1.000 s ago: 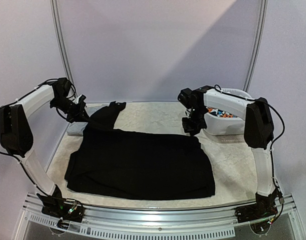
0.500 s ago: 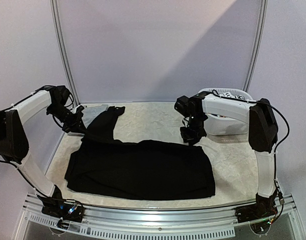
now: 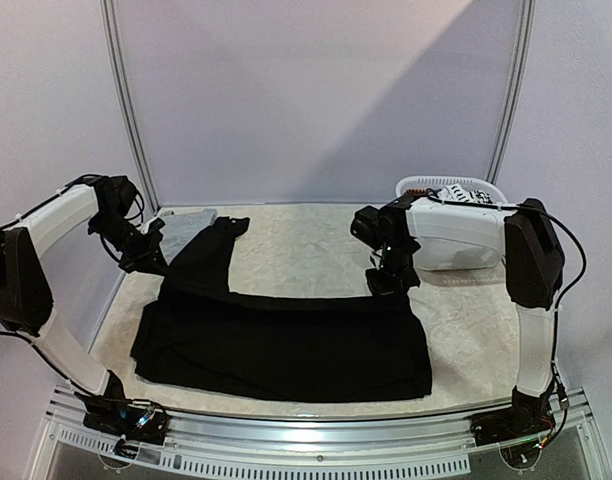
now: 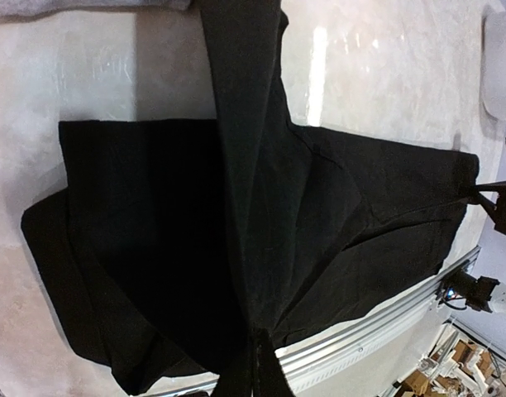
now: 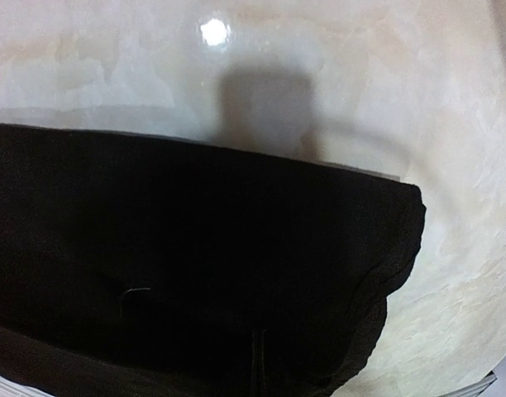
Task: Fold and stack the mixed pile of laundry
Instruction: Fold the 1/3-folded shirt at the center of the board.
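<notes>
The large black long-sleeved garment (image 3: pixel 286 345) lies spread across the table, one sleeve (image 3: pixel 211 250) stretched toward the far left. At the garment's far left corner my left gripper (image 3: pixel 149 253) is shut on the black cloth, which bunches between its fingers (image 4: pixel 261 368) in the left wrist view. My right gripper (image 3: pixel 391 283) is shut on the far right corner. Its wrist view is mostly black fabric (image 5: pixel 195 248), with the fingertips barely showing. The light grey top (image 3: pixel 186 225) lies flat behind the sleeve. A printed piece (image 3: pixel 464 195) sits in the basket.
The white plastic laundry basket (image 3: pixel 456 250) stands at the far right, close behind the right arm. An aluminium rail (image 3: pixel 306 430) runs along the table's near edge. Bare marbled tabletop (image 3: pixel 306 235) shows behind the garment. Walls and upright posts close in both sides.
Both grippers have come down and toward the near edge, pulling the garment's far edge forward.
</notes>
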Tool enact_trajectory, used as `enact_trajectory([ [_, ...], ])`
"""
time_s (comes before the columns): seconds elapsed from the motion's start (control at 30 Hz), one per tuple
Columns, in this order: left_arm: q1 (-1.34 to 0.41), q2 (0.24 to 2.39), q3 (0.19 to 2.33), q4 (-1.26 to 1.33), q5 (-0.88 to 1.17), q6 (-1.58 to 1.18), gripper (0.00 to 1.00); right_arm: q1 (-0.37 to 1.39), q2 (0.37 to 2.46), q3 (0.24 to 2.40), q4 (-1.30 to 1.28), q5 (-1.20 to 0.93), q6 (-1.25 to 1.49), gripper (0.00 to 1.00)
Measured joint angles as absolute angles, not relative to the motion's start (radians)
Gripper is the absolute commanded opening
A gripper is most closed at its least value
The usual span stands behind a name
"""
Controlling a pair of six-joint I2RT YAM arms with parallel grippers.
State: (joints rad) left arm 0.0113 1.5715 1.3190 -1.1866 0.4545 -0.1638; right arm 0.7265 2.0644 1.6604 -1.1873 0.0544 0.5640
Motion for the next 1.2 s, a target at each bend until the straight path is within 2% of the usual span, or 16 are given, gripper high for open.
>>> enact_trajectory([
  [0.57,0.011,1.541,1.209,-1.237,0.425,-0.164,0.0,0.772,2.053,1.602,-1.179,0.045,0.583,0.0],
  [0.7,0.011,1.563,1.207,-1.236,0.413,-0.164,0.01,0.783,2.067,1.582,-1.178,0.045,0.591,0.03],
  [0.83,0.011,1.589,1.203,-1.235,0.396,-0.166,0.12,0.785,2.086,1.568,-1.184,0.049,0.606,0.12],
  [0.9,0.011,1.596,1.203,-1.234,0.384,-0.171,0.25,0.785,2.089,1.562,-1.189,0.054,0.611,0.2],
  [0.97,0.011,1.597,1.205,-1.233,0.371,-0.176,0.33,0.785,2.09,1.559,-1.2,0.059,0.619,0.24],
  [1.1,0.011,1.597,1.225,-1.231,0.341,-0.192,0.44,0.785,2.09,1.559,-1.22,0.077,0.628,0.26],
  [1.2,0.011,1.597,1.263,-1.222,0.314,-0.206,0.57,0.785,2.09,1.567,-1.246,0.091,0.628,0.26],
])
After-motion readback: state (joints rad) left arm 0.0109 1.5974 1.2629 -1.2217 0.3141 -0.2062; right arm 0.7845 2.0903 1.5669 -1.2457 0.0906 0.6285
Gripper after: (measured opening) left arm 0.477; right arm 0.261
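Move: Both hands hold the black shirt's far edge. Its middle lies about 10 cm back and 21 cm right of the left hand, 14 cm below; from the right hand, 10 cm back, 18 cm left, 5 cm below. The folded grey shirt is some 14 cm ahead and 3 cm right of the left hand, the black sleeve 10 cm ahead and 7 cm right. The basket stands about 12 cm ahead and 11 cm right of the right hand. Both hands draw the held edge back and down about 4 cm over the shirt, then open, left hand lifting slightly. ##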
